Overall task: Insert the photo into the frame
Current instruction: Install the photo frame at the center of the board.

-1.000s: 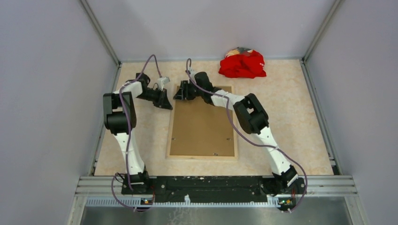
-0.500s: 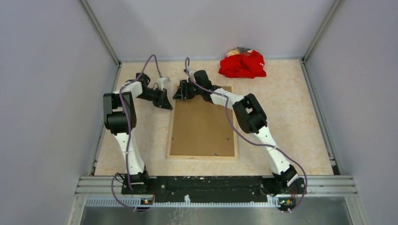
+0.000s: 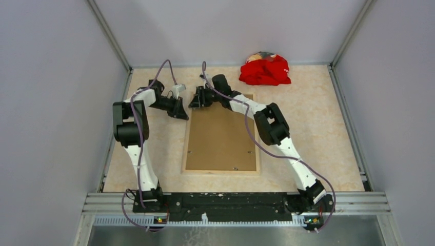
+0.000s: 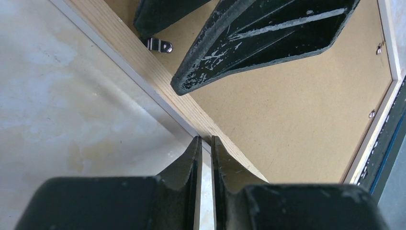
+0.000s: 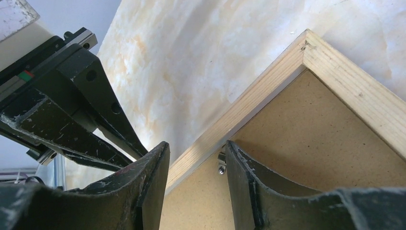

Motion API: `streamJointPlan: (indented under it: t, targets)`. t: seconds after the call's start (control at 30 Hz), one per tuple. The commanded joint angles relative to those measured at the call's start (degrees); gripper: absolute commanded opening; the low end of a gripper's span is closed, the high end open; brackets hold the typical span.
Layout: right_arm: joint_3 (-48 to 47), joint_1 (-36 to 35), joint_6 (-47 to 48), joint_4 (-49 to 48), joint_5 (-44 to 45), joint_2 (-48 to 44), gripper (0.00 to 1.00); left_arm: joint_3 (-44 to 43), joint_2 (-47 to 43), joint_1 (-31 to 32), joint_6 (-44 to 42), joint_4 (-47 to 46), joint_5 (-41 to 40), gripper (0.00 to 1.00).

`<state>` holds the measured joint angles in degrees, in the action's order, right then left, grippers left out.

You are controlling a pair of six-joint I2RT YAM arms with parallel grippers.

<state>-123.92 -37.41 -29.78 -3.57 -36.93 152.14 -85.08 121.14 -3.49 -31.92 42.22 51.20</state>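
Observation:
The frame [image 3: 185, 148] lies face down on the table with its light wood back up, and a brown backing board [image 3: 220, 138] fills it. The photo is hidden. My left gripper [image 3: 180, 114] is shut to a thin slit with nothing in it. Its tips [image 4: 204, 139] rest against the outer edge of the frame's left rail [image 4: 139, 62]. My right gripper [image 5: 197, 146] is open astride that rail [image 5: 258, 96] near the far left corner. One of its fingers is outside the rail. The other is on the backing board [image 5: 306, 153] beside a small metal clip [image 5: 221, 163].
A crumpled red cloth [image 3: 265, 70] lies at the back of the table, right of the frame's far end. More metal clips [image 4: 159, 45] sit along the frame's inner edge. Grey walls close in the table on three sides.
My right gripper has crept slightly toward the frame's far left corner and its jaws have narrowed a little. The left arm has not moved.

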Motion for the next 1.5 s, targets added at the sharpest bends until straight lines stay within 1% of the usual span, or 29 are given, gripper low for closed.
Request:
streamJointPlan:
  t: [0.0,0.2,0.27,0.5,0.87,1.03,1.07,1.13,1.17,1.23,1.3,1.33,1.37,1.43,1.47]
  targets:
    - [-1.8,-0.1,1.1,3.0,-2.7,1.9,0.47,0.3,2.4,1.7,-2.4,1.4,-2.7,0.16]
    - [-2.1,-0.1,1.3,3.4,-3.7,1.1,0.46,0.2,2.3,1.7,-2.4,1.2,-3.1,0.15]
    - [-2.1,-0.1,1.3,4.8,-4.0,1.0,0.45,0.3,2.4,1.7,-2.3,1.2,-3.2,0.15]
    - [-2.3,-0.4,0.0,4.6,-6.3,2.0,0.45,0.3,2.4,1.7,-2.2,1.0,-3.1,0.15]
    - [-7.6,-1.5,-0.6,7.0,-9.9,5.5,0.45,0.1,2.4,1.8,-2.5,1.4,-3.2,0.15]
    - [-8.2,-1.7,0.3,8.0,-9.4,4.5,0.46,-0.1,2.0,1.7,-2.7,2.1,-3.0,0.16]
    - [-8.1,-1.7,0.4,8.2,-8.2,3.8,0.47,-0.1,1.7,1.7,-3.0,2.5,-3.0,0.17]
    - [-7.1,-1.6,1.0,8.2,-4.8,0.6,0.54,-0.3,0.8,1.3,-3.9,3.6,-3.3,0.22]
    - [-6.0,-1.5,1.4,8.0,-2.6,-1.7,0.62,-0.3,0.2,1.0,-4.5,4.3,-3.5,0.25]
    - [-2.2,-0.9,2.0,7.9,3.4,-7.6,0.71,-1.0,-0.9,0.0,-6.4,6.0,-3.8,0.31]
    - [5.4,0.3,0.7,5.4,9.4,-15.5,0.81,-1.5,-1.8,-1.4,-8.7,8.2,-4.4,0.35]
    - [10.8,1.2,-0.2,3.1,11.7,-19.7,0.85,-1.6,-2.2,-1.9,-9.7,9.1,-4.9,0.36]
    - [15.8,2.1,-0.9,0.9,14.0,-24.2,0.92,-1.4,-2.7,-2.3,-10.9,9.9,-5.6,0.37]
    - [25.5,4.5,-2.5,-0.7,18.6,-33.5,0.98,0.8,-4.7,-2.4,-13.6,9.7,-8.0,0.38]
    - [30.2,5.9,-3.7,-1.0,20.9,-37.4,0.99,3.5,-5.8,-2.4,-14.8,8.9,-9.3,0.38]
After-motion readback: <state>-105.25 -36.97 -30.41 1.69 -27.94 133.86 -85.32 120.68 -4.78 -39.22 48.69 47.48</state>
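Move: The metal clip on the frame's left rail is right at the right hand's fingertips: about 1 cm ahead of the hand point, 1 cm to its right and 1 cm below. The frame's far left corner is some 6 cm ahead of that hand, level sideways; the next clip down the left rail is about 20 cm back and 1 cm left. From the left hand, the rail beside it is about 1 cm right and 1 cm below, the first clip roughly 6 cm ahead and 3 cm right. The right hand's forward finger stays on the clip against the inside of the left rail, barely shifting and turning some 5 degrees counter-clockwise, while the left fingertips keep bracing the rail from outside. Then the right hand opens wide and comes free, going about 5 cm right and 4 cm up and a little back; the left opens partly and backs off roughly 2 cm left and back. ##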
